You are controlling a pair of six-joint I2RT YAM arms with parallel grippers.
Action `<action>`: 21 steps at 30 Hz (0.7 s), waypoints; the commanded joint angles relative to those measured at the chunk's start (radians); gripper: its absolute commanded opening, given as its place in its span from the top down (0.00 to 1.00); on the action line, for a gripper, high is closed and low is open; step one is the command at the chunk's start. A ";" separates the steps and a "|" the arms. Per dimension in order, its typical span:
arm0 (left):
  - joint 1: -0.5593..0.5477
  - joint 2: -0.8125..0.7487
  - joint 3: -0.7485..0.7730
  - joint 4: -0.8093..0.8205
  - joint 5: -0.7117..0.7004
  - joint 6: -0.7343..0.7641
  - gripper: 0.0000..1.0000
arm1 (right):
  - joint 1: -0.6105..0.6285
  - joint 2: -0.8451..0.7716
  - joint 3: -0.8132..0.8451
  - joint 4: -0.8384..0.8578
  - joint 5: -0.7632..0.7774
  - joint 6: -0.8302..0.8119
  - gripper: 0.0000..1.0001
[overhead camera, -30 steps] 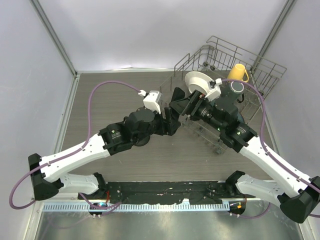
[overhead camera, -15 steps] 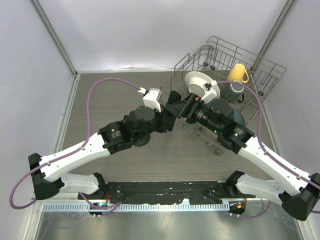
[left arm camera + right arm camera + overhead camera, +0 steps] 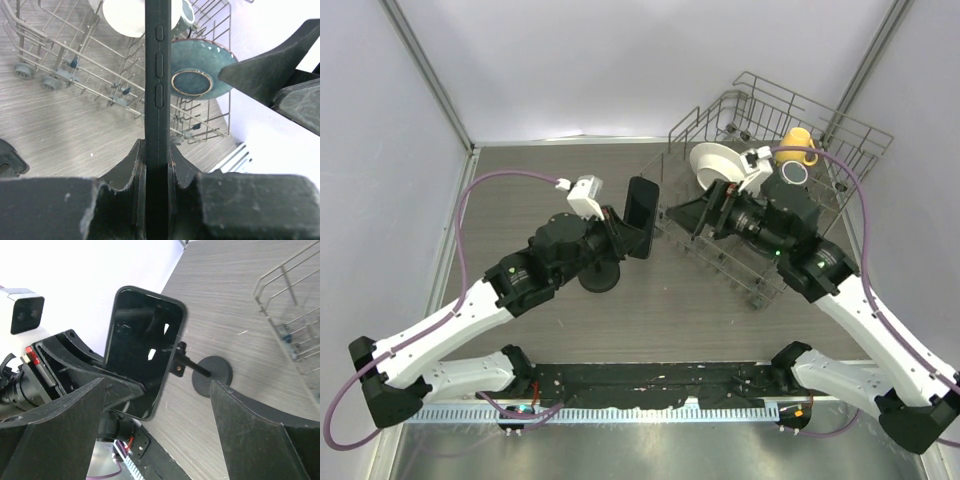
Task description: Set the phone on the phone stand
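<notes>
The phone point(image 3: 641, 217) is a thin black slab held upright above the table, and my left gripper point(image 3: 620, 238) is shut on its lower end. In the left wrist view the phone's edge point(image 3: 159, 75) with its side buttons rises from between the clamped pads of the left gripper point(image 3: 158, 160). My right gripper point(image 3: 685, 218) stands open just right of the phone, apart from it. Between the wide fingers of the right gripper point(image 3: 157, 385) show the phone's face point(image 3: 142, 340) and the phone stand point(image 3: 212, 375) behind it. The stand's disc base point(image 3: 597, 277) lies partly under the left arm.
A grey wire dish rack point(image 3: 775, 110) fills the back right, holding a white plate point(image 3: 715, 165), a yellow mug point(image 3: 798, 145) and a teal plate point(image 3: 195, 80). The right arm reaches across the rack's front. Side walls close in the table.
The left gripper has shut on the phone and drawn it left, away from the right gripper. The right gripper has opened wider.
</notes>
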 commanded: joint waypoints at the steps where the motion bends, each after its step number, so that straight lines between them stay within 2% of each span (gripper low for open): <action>1: 0.046 -0.059 -0.050 0.260 0.179 -0.065 1.00 | -0.150 -0.070 -0.030 0.036 -0.208 -0.057 0.11; 3: 0.049 -0.074 -0.087 0.312 0.228 -0.067 1.00 | -0.216 -0.082 -0.091 0.095 -0.381 0.013 0.13; 4: 0.051 -0.081 -0.099 0.384 0.290 -0.068 1.00 | -0.271 -0.086 -0.117 0.198 -0.437 0.052 0.16; 5: 0.051 -0.084 -0.119 0.412 0.312 -0.071 1.00 | -0.291 -0.090 -0.190 0.278 -0.554 0.164 0.20; 6: 0.051 -0.088 -0.124 0.432 0.334 -0.071 1.00 | -0.304 -0.095 -0.234 0.385 -0.595 0.226 0.26; 7: 0.051 -0.088 -0.129 0.461 0.363 -0.071 1.00 | -0.322 -0.098 -0.269 0.565 -0.622 0.282 0.27; 8: 0.051 -0.088 -0.132 0.472 0.377 -0.073 1.00 | -0.324 -0.098 -0.321 0.637 -0.659 0.334 0.28; 11: 0.051 -0.079 -0.130 0.507 0.414 -0.082 1.00 | -0.322 -0.095 -0.390 0.847 -0.681 0.457 0.34; 13: 0.051 -0.065 -0.124 0.520 0.429 -0.087 1.00 | -0.322 -0.101 -0.413 0.936 -0.683 0.508 0.34; 18: 0.051 -0.033 -0.126 0.593 0.474 -0.114 1.00 | -0.298 -0.099 -0.452 1.008 -0.647 0.553 0.38; 21: 0.051 -0.010 -0.129 0.639 0.489 -0.130 1.00 | -0.256 -0.098 -0.466 1.025 -0.606 0.555 0.47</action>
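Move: My left hand holds the phone near its lower end, the phone's middle about 3 cm ahead of that hand. My empty, open right gripper is some 9 cm to the left hand's right and 2 cm farther out. From my right hand the phone's middle is roughly 8 cm to the left, 1 cm ahead. The phone stand sits 11 cm left of my left hand, 2 cm out, 20 cm lower; the white bowl, 16 cm ahead of my right hand and 9 cm to its right, 20 cm down. My left hand keeps its grip on the phone and carries it back, right and up, about 4 cm each way, rolling its left side down and turning some 20 degrees clockwise. My right hand first reaches 3.5 cm left to the phone, then swings back about 4 cm, dipping and rising again, while it turns counter-clockwise, rolls its left side up and closes its fingers partway around the phone's edge. ##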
